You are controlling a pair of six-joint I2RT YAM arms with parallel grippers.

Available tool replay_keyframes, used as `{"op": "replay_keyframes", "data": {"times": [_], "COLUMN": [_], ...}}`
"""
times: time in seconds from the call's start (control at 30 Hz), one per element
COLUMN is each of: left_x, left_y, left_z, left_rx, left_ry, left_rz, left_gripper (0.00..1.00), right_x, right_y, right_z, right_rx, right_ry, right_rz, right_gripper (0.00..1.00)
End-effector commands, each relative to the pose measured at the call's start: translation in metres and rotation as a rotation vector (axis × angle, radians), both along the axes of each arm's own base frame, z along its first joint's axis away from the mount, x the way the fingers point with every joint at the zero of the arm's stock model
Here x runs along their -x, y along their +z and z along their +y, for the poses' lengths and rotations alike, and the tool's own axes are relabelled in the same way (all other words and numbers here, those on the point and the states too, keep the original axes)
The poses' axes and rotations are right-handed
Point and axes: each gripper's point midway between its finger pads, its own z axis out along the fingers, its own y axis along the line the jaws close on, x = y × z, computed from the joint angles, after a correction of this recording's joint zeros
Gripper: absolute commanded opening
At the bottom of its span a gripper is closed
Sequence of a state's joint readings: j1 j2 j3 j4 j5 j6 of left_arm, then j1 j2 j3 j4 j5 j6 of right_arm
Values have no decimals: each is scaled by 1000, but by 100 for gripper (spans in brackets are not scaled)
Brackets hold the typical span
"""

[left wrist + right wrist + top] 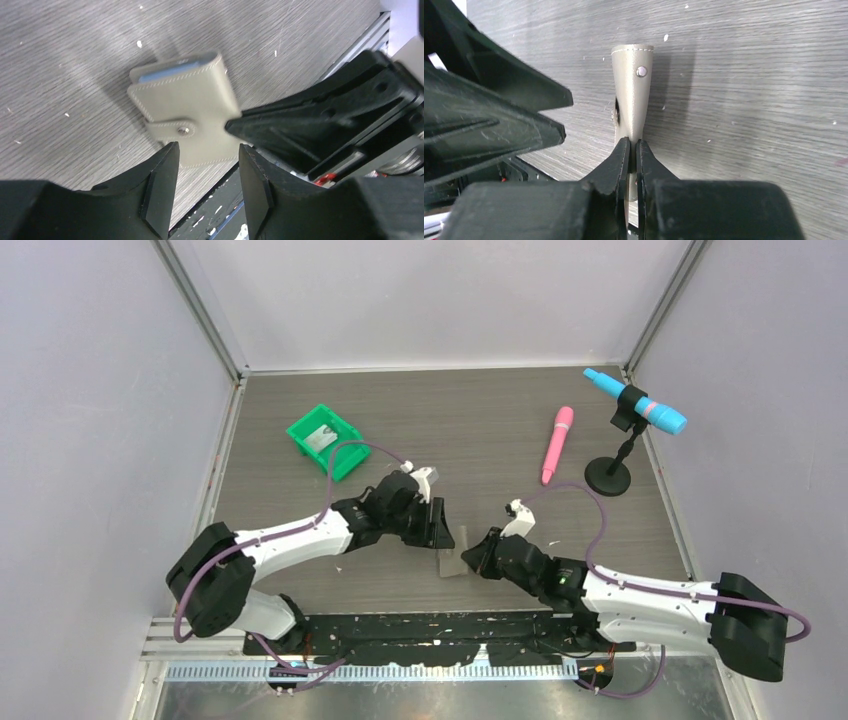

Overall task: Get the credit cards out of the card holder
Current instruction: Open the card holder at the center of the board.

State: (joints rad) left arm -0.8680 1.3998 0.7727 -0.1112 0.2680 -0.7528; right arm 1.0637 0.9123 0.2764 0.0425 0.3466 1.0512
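Note:
The card holder (452, 562) is a flat beige-grey wallet with a strap and a metal snap, near the table's front edge between the two arms. My right gripper (633, 145) is shut on its near edge, and the holder (631, 95) stands on edge beyond the jaws. My left gripper (207, 147) is open and empty, just above the holder's (185, 117) nearer edge. A bluish strip (162, 75) shows in the holder's far end; I cannot tell whether it is one of the credit cards.
A green bin (345, 455) at the back left holds a pale grey flat piece (322, 437). A pink pen-like stick (556, 444) lies at the back right, beside a black stand (608, 476) carrying a blue microphone (636, 402). The black base rail (440, 630) runs along the front.

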Motion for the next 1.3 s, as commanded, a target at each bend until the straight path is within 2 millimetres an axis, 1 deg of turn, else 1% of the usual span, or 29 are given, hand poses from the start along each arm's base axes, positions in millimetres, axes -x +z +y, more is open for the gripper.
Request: {"op": "replay_keyframes", "data": {"times": [0.0, 0.1, 0.23, 0.43, 0.6, 0.77, 0.9, 1.13, 1.27], "left_x": [-7, -6, -2, 3, 6, 5, 7, 8, 7], "left_y": [9, 2, -7, -20, -28, -42, -50, -55, -54], "left_z": [-6, -7, -4, 1, -7, -7, -5, -2, 2], "left_rx": [-16, -33, -63, -98, -67, -96, -114, -135, -161], "left_ry": [7, 6, 5, 12, -7, -4, -6, -7, -11], "left_rz": [-13, 1, 19, 36, 58, 76, 90, 96, 90], "left_gripper": [50, 50, 49, 49, 48, 46, 41, 21, 12], "right_x": [-2, 0, 3, 3, 5, 7, 7, 8, 7], "right_y": [22, 28, 26, 29, 29, 29, 27, 23, 20], "right_z": [12, 18, 16, 18, 22, 24, 22, 19, 14], "right_rx": [2, -4, 27, 28, 27, 26, 26, 29, 38], "right_ry": [-5, -9, -19, -27, -15, -12, -19, -25, -37], "right_rz": [-57, -72, -73, -81, -81, -82, -80, -78, -84], "right_gripper": [5, 5, 5, 5, 5, 5, 5, 5, 5]}}
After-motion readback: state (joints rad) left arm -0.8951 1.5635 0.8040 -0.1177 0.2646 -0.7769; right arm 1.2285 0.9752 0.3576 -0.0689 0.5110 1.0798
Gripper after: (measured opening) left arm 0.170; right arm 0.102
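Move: The right hand already grips the card holder by its spine side. From the left hand, its snap strap lies about 2 cm to the right, 1 cm ahead and 5 cm down; the holder's middle is some 3 cm right, level fore and aft and about 5 cm below, and the right fingertips are roughly 5 cm right, 2 cm back and 4 cm lower. From the right hand the strap is about 3 cm ahead, 3 cm left and 1 cm lower. After a brief rise of barely a centimetre, the left hand sinks with half-open fingers onto the snap strap, ending about 4.5 cm below its start and tilting by some 10 degrees, then closes its fingers to pinch the strap's free end. Meanwhile the right hand keeps its grip on the spine side, draws the holder about 1.5 cm back and 1 cm left early on, rolls slightly, and then holds it nearly still for the left fingers. ##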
